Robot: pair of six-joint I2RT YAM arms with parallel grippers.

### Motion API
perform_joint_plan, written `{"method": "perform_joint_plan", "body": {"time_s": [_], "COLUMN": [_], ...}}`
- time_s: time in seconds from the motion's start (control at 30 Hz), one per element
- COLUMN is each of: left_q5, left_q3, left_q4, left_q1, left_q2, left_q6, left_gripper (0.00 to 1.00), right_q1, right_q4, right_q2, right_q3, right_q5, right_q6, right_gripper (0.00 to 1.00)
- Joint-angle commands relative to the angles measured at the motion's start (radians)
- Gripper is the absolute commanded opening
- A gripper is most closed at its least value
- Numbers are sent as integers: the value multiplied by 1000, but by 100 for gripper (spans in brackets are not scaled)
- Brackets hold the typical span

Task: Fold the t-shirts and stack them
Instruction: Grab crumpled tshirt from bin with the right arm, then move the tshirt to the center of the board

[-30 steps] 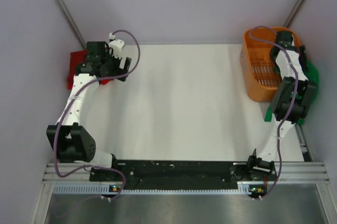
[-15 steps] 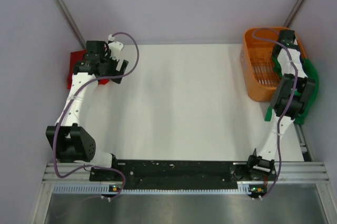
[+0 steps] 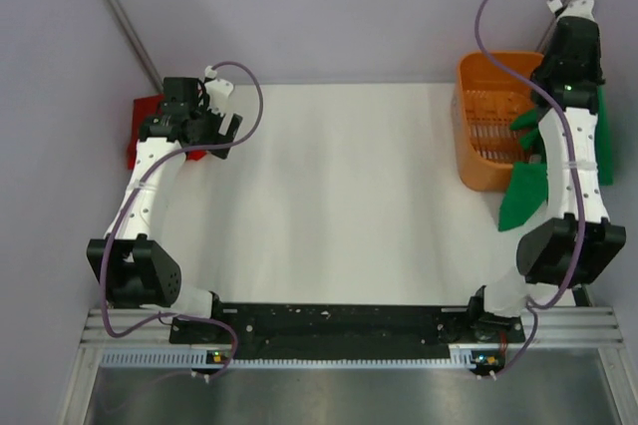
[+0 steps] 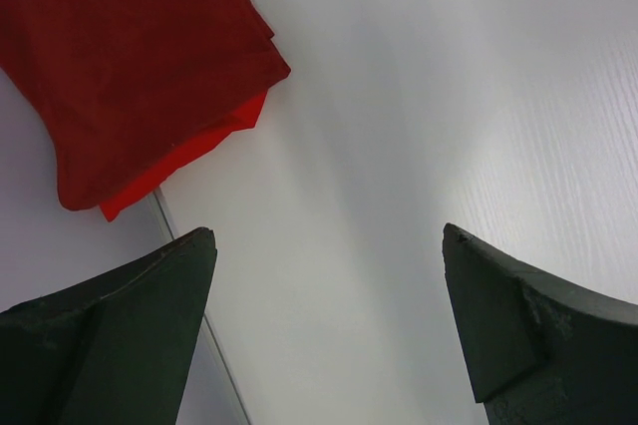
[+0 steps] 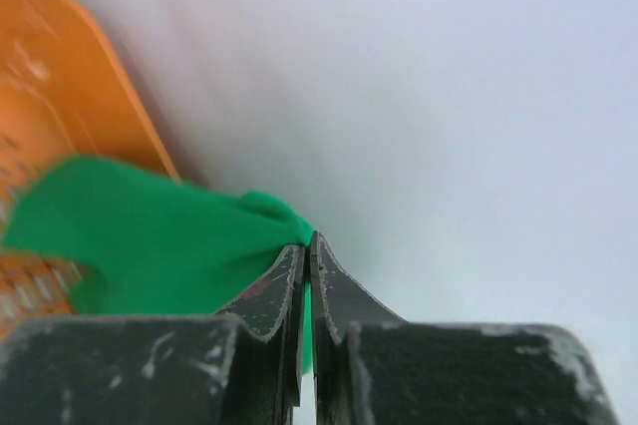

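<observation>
The dark red t-shirt (image 3: 145,126) lies folded at the table's far left edge; in the left wrist view it (image 4: 140,66) fills the upper left. My left gripper (image 3: 214,131) hovers just right of it, open and empty, also seen in its wrist view (image 4: 324,245). The green t-shirt (image 3: 523,196) hangs in the air at the far right, beside the orange basket. My right gripper (image 3: 558,106) is raised high and shut on the green cloth (image 5: 150,235), pinched at the fingertips (image 5: 307,240).
An orange plastic basket (image 3: 483,136) stands at the table's far right. White tabletop (image 3: 339,196) spreads between the arms. Lilac walls close in at left, back and right.
My right arm has lifted sharply, pulling the green t-shirt up off the table's right edge so it hangs. The left arm has hardly moved.
</observation>
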State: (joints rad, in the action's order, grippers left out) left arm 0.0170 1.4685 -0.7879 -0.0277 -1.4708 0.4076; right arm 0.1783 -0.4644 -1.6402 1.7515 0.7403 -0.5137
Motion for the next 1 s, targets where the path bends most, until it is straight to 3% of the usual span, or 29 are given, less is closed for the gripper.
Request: {"method": "perform_joint_plan", "body": {"time_s": [0.0, 0.13, 0.23, 0.43, 0.53, 0.57, 0.67, 0.73, 0.83, 0.97], "left_q5": [4, 9, 9, 1, -43, -55, -100, -126, -163, -228], "left_q3": [12, -2, -7, -11, -25, -30, -48, -57, -62, -60], "left_q4": [12, 24, 26, 39, 59, 65, 85, 98, 118, 145], "left_q1": [0, 0, -1, 0, 0, -1, -1, 2, 2, 3], "left_q2": [41, 46, 46, 49, 61, 64, 76, 81, 79, 70], "left_q6": [5, 8, 10, 2, 2, 2, -4, -7, -10, -9], "left_gripper": [99, 99, 99, 99, 99, 99, 99, 99, 99, 99], "right_q1": [-109, -172, -172, -172, -172, -207, -269, -319, -393, -500], "right_q4": [232, 440, 434, 456, 681, 811, 1152, 1263, 1258, 1094], "right_q2": [235, 362, 465, 591, 579, 560, 498, 459, 396, 309], "right_q3": [-3, -47, -35, -7, -7, -6, 6, 28, 60, 37], "right_q5": [-64, -35, -198, -1092, -1511, -1591, -1682, -1687, -1656, -1589], "right_q6": [-60, -148, -62, 237, 503, 694, 987, 1068, 1083, 973], "right_gripper": [0, 0, 0, 0, 0, 0, 0, 0, 0, 0]}}
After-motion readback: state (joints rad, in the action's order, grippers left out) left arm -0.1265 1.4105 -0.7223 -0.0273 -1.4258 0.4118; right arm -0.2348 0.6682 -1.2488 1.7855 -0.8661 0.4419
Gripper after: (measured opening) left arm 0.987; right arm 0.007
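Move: My right hand already pinches the crumpled green t-shirt, whose bulk hangs about 22 cm below my fingers, roughly 5 cm nearer me and 4 cm to their left. The bare table middle it goes to lies around 50 cm left, 8 cm back and 36 cm below. The orange bin sits some 6 cm ahead, 9 cm left and 28 cm down. From my left hand the table middle is about 30 cm right, 6 cm back, 23 cm down. I keep the green t-shirt pinched in my shut right fingers and haul it up fast, about 33 cm, while drawing back. From partway up I sweep it left some 40 cm towards the table middle, swinging the wrist widely counter-clockwise until the fingers point left and upward. My open left hand drifts barely 2 cm left near the end. ##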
